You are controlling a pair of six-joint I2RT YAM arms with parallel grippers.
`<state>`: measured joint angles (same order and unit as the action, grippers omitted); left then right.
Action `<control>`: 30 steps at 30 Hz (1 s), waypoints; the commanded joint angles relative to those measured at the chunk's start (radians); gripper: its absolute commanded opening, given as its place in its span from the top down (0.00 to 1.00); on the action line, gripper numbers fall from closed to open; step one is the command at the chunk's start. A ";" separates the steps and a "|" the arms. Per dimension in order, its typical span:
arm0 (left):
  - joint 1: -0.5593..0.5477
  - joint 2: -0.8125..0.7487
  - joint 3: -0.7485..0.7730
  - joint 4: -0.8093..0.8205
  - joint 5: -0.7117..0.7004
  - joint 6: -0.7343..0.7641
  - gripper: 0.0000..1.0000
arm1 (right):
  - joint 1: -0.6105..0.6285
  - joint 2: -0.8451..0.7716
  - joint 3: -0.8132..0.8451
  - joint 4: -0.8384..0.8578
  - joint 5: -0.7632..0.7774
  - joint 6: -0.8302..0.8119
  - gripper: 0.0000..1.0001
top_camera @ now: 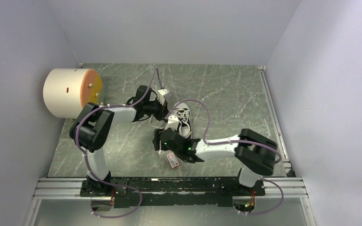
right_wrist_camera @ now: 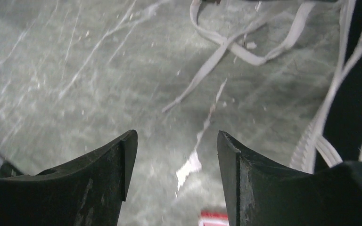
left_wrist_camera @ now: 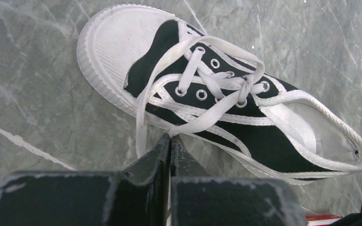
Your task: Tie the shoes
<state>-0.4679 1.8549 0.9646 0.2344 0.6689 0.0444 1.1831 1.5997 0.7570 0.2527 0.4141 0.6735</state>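
Observation:
The black-and-white sneaker (top_camera: pixel 183 118) lies mid-table; in the left wrist view (left_wrist_camera: pixel 245 127) its white toe points upper left and its laces cross over the eyelets. My left gripper (left_wrist_camera: pixel 171 137) is shut on a white lace (left_wrist_camera: pixel 207 117) beside the shoe's side; in the top view it (top_camera: pixel 159 109) sits just left of the shoe. My right gripper (right_wrist_camera: pixel 176 141) is open and empty above bare table, the shoe's side (right_wrist_camera: pixel 353 94) at its right and loose lace ends (right_wrist_camera: pixel 226 47) ahead; in the top view it (top_camera: pixel 162 140) is just below the shoe.
A large cream cylinder with an orange face (top_camera: pixel 72 92) stands at the left wall. A small red-and-white card (top_camera: pixel 172 159) lies under the right wrist; its edge shows in the right wrist view (right_wrist_camera: pixel 213 218). Walls enclose three sides; a rail (top_camera: pixel 169 187) runs along the near edge.

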 commanded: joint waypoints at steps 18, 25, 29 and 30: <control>0.009 -0.010 -0.018 0.087 -0.005 -0.038 0.95 | 0.064 0.478 0.363 -0.196 0.457 -0.065 0.54; 0.010 -0.048 -0.037 0.086 0.013 -0.076 0.95 | 0.059 0.268 0.253 -0.109 0.248 -0.223 1.00; 0.011 -0.065 -0.063 0.133 0.072 -0.100 0.95 | -0.060 0.028 0.119 -0.009 -0.282 -0.250 1.00; 0.012 -0.071 -0.067 0.138 0.080 -0.108 0.95 | -0.110 -0.023 0.089 0.004 -0.441 -0.217 1.00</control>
<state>-0.4614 1.8320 0.9184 0.2993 0.6796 -0.0341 1.2091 1.7832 0.9272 0.1528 0.5030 0.4679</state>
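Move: The lace's loose end lies on the table about 5 cm ahead of the right hand, 3 cm to its left and some 6 cm below. From that hand the shoe's middle is roughly 11 cm ahead and 9 cm right, 4 cm lower; the red-and-white box is about 6 cm back and 5 cm right, 6 cm lower. The left hand, already holding a bend of lace, has the loose end about 8 cm back, 5 cm left and 4 cm below. Reach the open right gripper forward and down about 5 cm each, and a little less to the left, rolling its left side down some 20 degrees, then shut the fingers on the lace close to its loose end. With the lace pinched, draw back towards the base some 3 cm while lifting. Keep the left gripper shut on its bend of lace beside the shoe, nearly still. ##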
